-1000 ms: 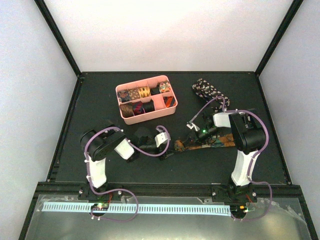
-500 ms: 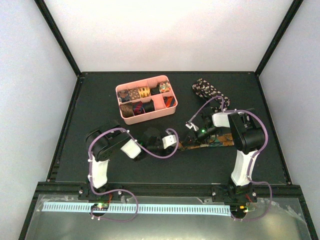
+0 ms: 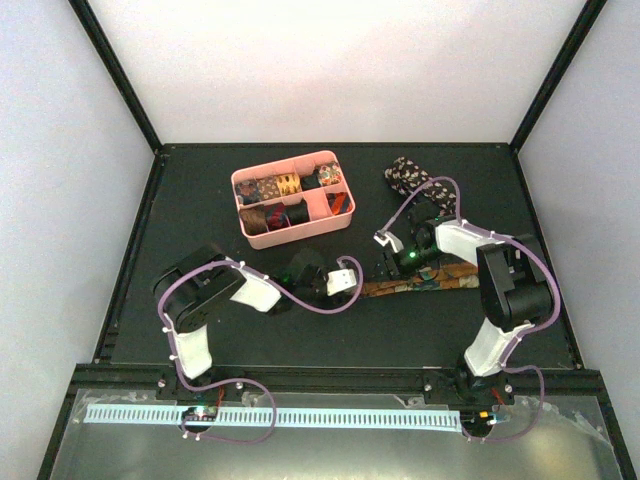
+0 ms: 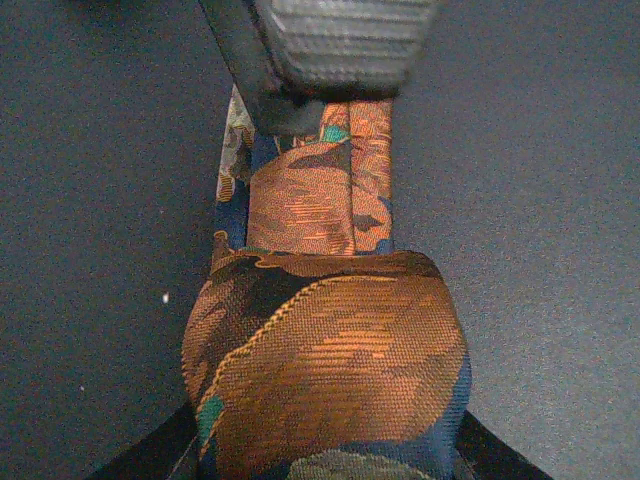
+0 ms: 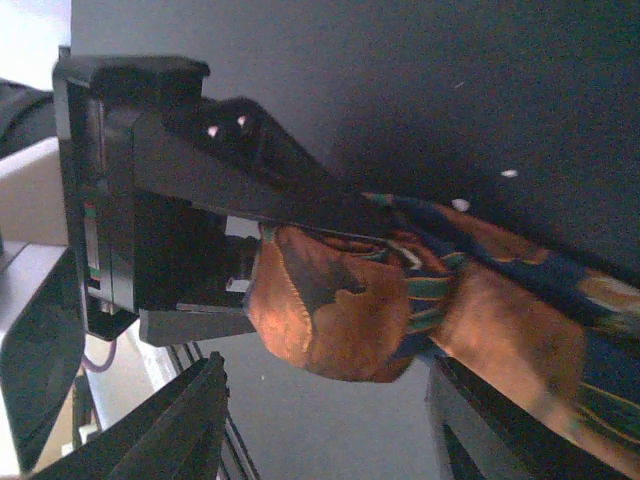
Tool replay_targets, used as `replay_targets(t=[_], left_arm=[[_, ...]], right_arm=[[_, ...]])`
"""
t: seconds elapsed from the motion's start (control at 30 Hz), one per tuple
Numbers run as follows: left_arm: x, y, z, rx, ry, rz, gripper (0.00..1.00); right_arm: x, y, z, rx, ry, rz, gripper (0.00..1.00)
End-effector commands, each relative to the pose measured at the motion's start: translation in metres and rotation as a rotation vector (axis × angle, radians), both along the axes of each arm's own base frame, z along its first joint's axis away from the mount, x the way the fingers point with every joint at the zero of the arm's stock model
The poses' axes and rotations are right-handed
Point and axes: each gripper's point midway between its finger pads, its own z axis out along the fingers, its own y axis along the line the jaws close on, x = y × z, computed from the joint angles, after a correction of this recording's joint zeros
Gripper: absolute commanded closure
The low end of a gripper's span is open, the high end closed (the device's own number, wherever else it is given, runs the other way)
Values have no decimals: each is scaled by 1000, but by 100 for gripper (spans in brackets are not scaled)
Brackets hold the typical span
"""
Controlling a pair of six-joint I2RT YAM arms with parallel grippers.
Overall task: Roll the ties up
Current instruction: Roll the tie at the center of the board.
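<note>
A tie (image 3: 430,282) patterned in orange, brown and blue lies stretched across the mat, with its left end wound into a roll (image 4: 325,365). My left gripper (image 3: 352,286) is shut on that roll, whose fabric fills the gap between the jaws. My right gripper (image 5: 320,410) stands open just beside the roll (image 5: 340,310), and its fingers (image 5: 185,425) are clear of the roll. One right finger (image 4: 335,45) rests over the flat tie ahead of the roll. A second tie (image 3: 415,180), black with white speckles, lies bunched at the back right.
A pink divided tray (image 3: 338,217) holding several rolled ties sits at the back left of centre. The black mat (image 3: 200,200) is bordered by a raised black frame, with white walls around it.
My left gripper moved right to the tie's rolled end and shut on it. My right gripper opened, letting go of the roll, and its arm swung outward to the right.
</note>
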Motion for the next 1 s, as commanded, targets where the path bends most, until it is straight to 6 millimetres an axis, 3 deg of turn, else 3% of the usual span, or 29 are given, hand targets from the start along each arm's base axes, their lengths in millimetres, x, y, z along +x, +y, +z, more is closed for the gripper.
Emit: replay_targets(t=[0.0, 0.17, 0.27, 0.33, 0.47, 0.57, 0.63, 0.73, 0.87, 0.97], left_arm=[[-9, 21, -34, 162, 57, 17, 63], [-11, 22, -36, 171, 66, 15, 63], [-11, 22, -37, 173, 70, 17, 63], [-12, 22, -37, 173, 73, 17, 63], [-12, 20, -35, 159, 72, 12, 57], [-6, 15, -24, 113, 54, 14, 39], [1, 9, -6, 50, 31, 21, 28], [11, 5, 41, -102, -39, 44, 3], [22, 13, 90, -240, -107, 90, 1], [35, 22, 105, -301, -53, 112, 1]], right_arm=[[-11, 20, -4, 9, 33, 55, 44], [-2, 29, -17, -34, 34, 57, 51], [3, 26, -26, -74, 22, 53, 81], [1, 22, -30, -96, 22, 58, 95], [-3, 9, -42, -148, 48, 44, 98], [-5, -2, -51, -185, 82, 24, 99], [-6, -9, -57, -210, 100, 11, 98], [-6, -16, -63, -241, 107, -2, 98], [-6, -22, -67, -274, 115, -6, 98], [-8, -24, -68, -283, 120, -6, 98]])
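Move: The left gripper already holds the rolled end of the tie between its pads. From the open right gripper, the roll lies about 5 cm to the left, 2 cm nearer the base and 4 cm lower. The unrolled strip runs off to the right, its middle about 9 cm right of the right gripper, 1 cm back and 6 cm below. The dotted tie lies some 17 cm ahead and 9 cm right of the right gripper, 6 cm down. Dip the right gripper left, down and slightly back onto the right side of the roll, some 3 cm in all, and shut it on the fabric there while the left keeps its hold. Then draw the right hand back to the right about 2 cm, sinking 1 cm, still pinching. As it goes, open the left fingers wide, let go, and lift the left hand about 6 cm, easing forward and left. ##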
